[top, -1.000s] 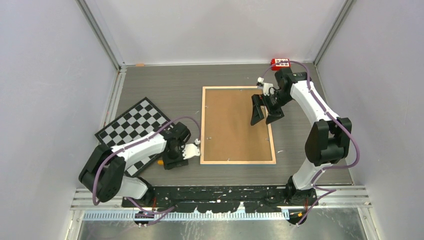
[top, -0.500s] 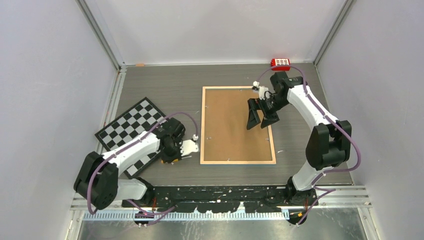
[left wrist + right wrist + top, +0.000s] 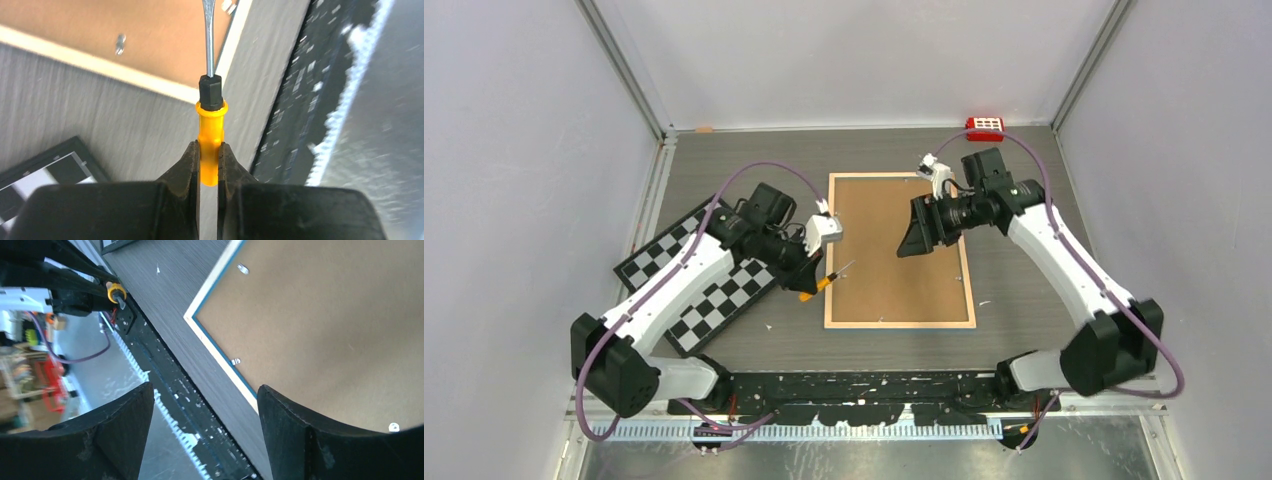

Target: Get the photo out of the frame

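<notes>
The frame (image 3: 894,290) lies face down mid-table, showing its brown fibreboard back (image 3: 325,330), pale wood edge and small metal clips (image 3: 235,361). The photo is hidden beneath the backing. My left gripper (image 3: 810,287) is shut on the orange handle of a screwdriver (image 3: 210,140). It hangs just left of the frame's left edge, and the steel shaft (image 3: 208,35) reaches over the brown back near a clip (image 3: 120,43). My right gripper (image 3: 912,245) hovers open above the frame's right half, with nothing between its fingers (image 3: 300,435).
A black-and-white chequered board (image 3: 674,250) lies left of the frame, partly under my left arm. A small red block (image 3: 985,126) sits at the back right corner. The black base rail (image 3: 874,385) runs along the table's near edge.
My left gripper shut on the screwdriver beside the chequered board, lifted it and swung it towards the frame's left edge. My right gripper moved left over the frame and tilted.
</notes>
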Available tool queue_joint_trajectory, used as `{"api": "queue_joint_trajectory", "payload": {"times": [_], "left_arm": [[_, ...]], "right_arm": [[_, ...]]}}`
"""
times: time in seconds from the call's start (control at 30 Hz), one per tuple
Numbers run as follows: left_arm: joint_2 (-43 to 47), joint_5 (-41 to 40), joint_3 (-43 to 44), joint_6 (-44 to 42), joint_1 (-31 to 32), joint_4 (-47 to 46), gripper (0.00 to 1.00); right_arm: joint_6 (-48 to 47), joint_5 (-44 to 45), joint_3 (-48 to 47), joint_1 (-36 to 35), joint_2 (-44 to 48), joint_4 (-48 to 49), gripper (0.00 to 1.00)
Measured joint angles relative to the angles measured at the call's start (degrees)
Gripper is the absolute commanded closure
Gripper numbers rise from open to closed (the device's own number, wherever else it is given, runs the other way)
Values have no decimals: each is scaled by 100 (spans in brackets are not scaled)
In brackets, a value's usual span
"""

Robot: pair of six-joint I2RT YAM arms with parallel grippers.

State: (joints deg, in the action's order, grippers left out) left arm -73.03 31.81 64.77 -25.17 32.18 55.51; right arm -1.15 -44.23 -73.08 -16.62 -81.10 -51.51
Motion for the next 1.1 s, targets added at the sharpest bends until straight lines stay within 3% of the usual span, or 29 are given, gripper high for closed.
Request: {"api": "queue_joint_trajectory", "payload": {"times": [0.17, 0.37, 0.6, 0.93, 1.1], "left_arm": [[-197, 903, 289, 863, 0, 28, 100], [-551, 1742, 531, 1309, 0, 507, 100], [-973, 2472, 776, 1432, 2, 1056, 100], [-1097, 2778, 831, 1449, 170, 1412, 100], [-1314, 2828, 1080, 1419, 205, 1639, 100]], "right_arm": [[-481, 483, 409, -684, 1272, 605, 22], [-1578, 1025, 439, -1635, 2052, 776, 21], [-2907, 1587, 424, -2920, 1812, 592, 22], [-3941, 2140, 409, -3788, 1266, 564, 22], [-4304, 2297, 409, -4000, 1119, 564, 33]]}}
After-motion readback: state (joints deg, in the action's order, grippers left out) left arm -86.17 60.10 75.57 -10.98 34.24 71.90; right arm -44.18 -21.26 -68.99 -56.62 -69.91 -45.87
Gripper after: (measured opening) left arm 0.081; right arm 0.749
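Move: The left hand already holds the screwdriver, whose middle lies about 2 cm ahead, 3 cm right and 2 cm above its hand point. The open right gripper is some 16 cm to the left hand's right, 6 cm farther out and 4 cm higher. From the right hand, the screwdriver lies about 14 cm left, 5 cm back and 3 cm lower; the face-down frame's middle is 5 cm ahead, 2 cm left and 19 cm below. The chessboard's middle is 20 cm left of the left hand, 7 cm ahead, 16 cm below. Back and left swings the right hand, about 10 cm each way, arching up some 7 cm and sinking again to bring its still-open fingers close to the screwdriver as its wrist tilts and turns counter-clockwise by about 50 degrees. Meanwhile the left hand keeps its grip and draws the screwdriver back, right and up, tipping its fingers towards its base. ##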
